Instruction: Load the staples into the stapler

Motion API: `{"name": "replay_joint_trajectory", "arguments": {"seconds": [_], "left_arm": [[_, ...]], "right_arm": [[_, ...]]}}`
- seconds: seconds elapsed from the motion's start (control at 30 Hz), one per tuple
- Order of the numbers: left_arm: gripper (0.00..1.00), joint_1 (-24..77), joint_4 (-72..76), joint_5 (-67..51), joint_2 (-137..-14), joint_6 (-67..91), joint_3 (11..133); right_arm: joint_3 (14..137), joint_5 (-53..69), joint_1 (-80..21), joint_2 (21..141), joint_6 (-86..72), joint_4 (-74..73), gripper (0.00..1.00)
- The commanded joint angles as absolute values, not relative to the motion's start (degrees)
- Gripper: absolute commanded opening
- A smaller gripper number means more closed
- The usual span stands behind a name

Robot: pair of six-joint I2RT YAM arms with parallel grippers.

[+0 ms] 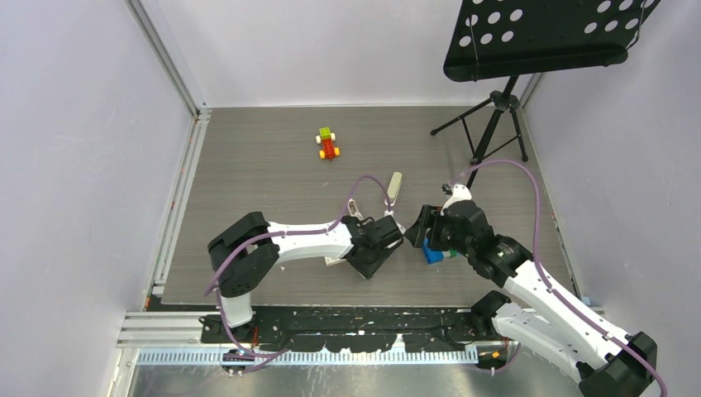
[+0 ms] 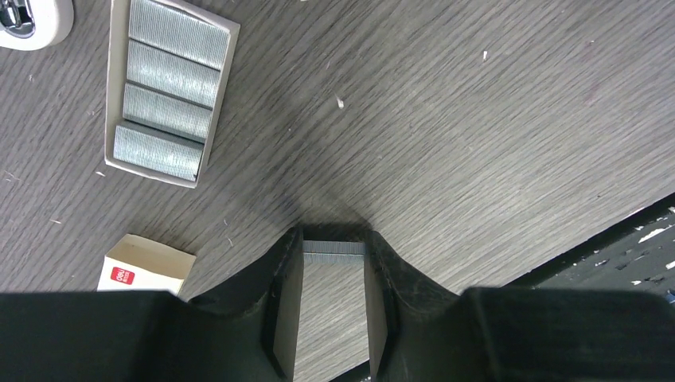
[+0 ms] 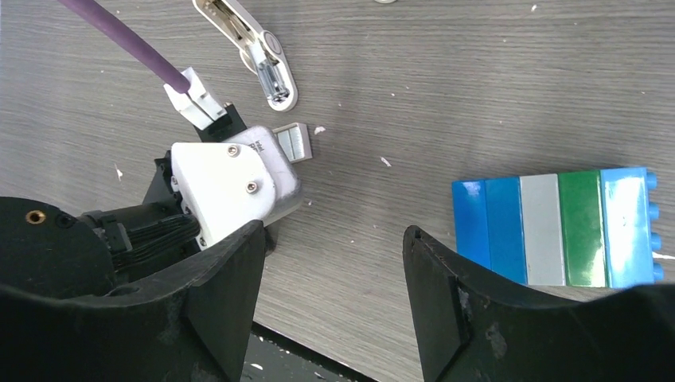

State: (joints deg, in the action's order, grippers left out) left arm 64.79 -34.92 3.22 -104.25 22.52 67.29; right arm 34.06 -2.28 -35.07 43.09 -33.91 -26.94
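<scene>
My left gripper (image 2: pixel 334 243) is shut on a short silvery strip of staples (image 2: pixel 334 249), pinched crosswise between its fingertips just above the table. An open tray with several more staple blocks (image 2: pixel 167 95) lies at the upper left, and the white carton with a red mark (image 2: pixel 146 263) lies beside my left finger. The stapler (image 3: pixel 256 52) lies hinged open beyond the left wrist; from above its grey-beige top (image 1: pixel 394 188) shows. My right gripper (image 3: pixel 334 235) stands open over bare table near the front edge, holding nothing, right of the left arm's wrist (image 3: pixel 224 185).
A blue, green and white brick block (image 3: pixel 559 228) lies right of my right gripper. A small toy of coloured bricks (image 1: pixel 327 144) sits at the far centre. A black music stand (image 1: pixel 496 124) stands at the back right. The table's front edge (image 3: pixel 318 338) is close below both grippers.
</scene>
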Motion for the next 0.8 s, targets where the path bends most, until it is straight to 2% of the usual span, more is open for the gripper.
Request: {"name": "replay_joint_trajectory", "arguments": {"seconds": [0.0,0.23,0.4,0.53,0.6,0.67,0.73,0.77], "left_arm": [[0.25,65.5,-36.2,3.6,-105.6,22.3,68.6],[0.42,65.5,-34.2,3.3,-104.0,22.4,68.1],[0.50,65.5,-31.9,3.9,-101.7,22.5,67.7],[0.57,65.5,-30.0,5.4,-98.3,22.9,66.6],[0.65,65.5,-28.7,7.0,-95.4,23.3,65.1],[0.77,65.1,-27.9,8.7,-92.3,24.3,63.5],[0.96,64.0,-27.7,9.5,-89.2,25.8,61.7],[0.99,63.3,-27.6,9.6,-87.4,26.6,60.8]], "right_arm": [[34.6,-4.9,-34.9,42.1,-33.0,-28.2,0.69],[35.8,-7.1,-34.9,41.4,-33.6,-31.6,0.71],[37.2,-9.3,-34.9,42.6,-35.6,-34.5,0.77],[39.9,-10.1,-34.8,43.3,-40.8,-37.4,0.86],[40.8,-9.2,-34.9,42.2,-40.9,-37.5,0.92],[40.9,-10.1,-34.9,40.4,-42.1,-37.3,0.98],[39.6,-8.8,-34.9,38.3,-41.7,-35.5,1.00],[39.0,-8.1,-34.9,37.3,-41.5,-34.4,1.00]]}}
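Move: The left hand holds the small staple strip right at its fingertips, just over the table where it is to lie. From that hand the open staple tray lies about 8 cm ahead, the little staple box some 4 cm ahead and 8 cm left, and the opened small stapler roughly 15 cm ahead and 3 cm left. From the right hand the strip is about 7 cm back, 10 cm left and 13 cm below; the toy blocks sit about level, 8 cm to its right. The left hand stays down at the table while its fingers open and let go of the staple strip, then lifts straight off it about 4 cm, easing a centimetre forward and tilting some 10 degrees as the fingers spread almost fully. Meanwhile the empty right hand draws about 2.5 cm to the right, away from the strip and towards the toy blocks, sinking 1.5 cm before rising some 2.5 cm, turning slightly clockwise and opening wide. ##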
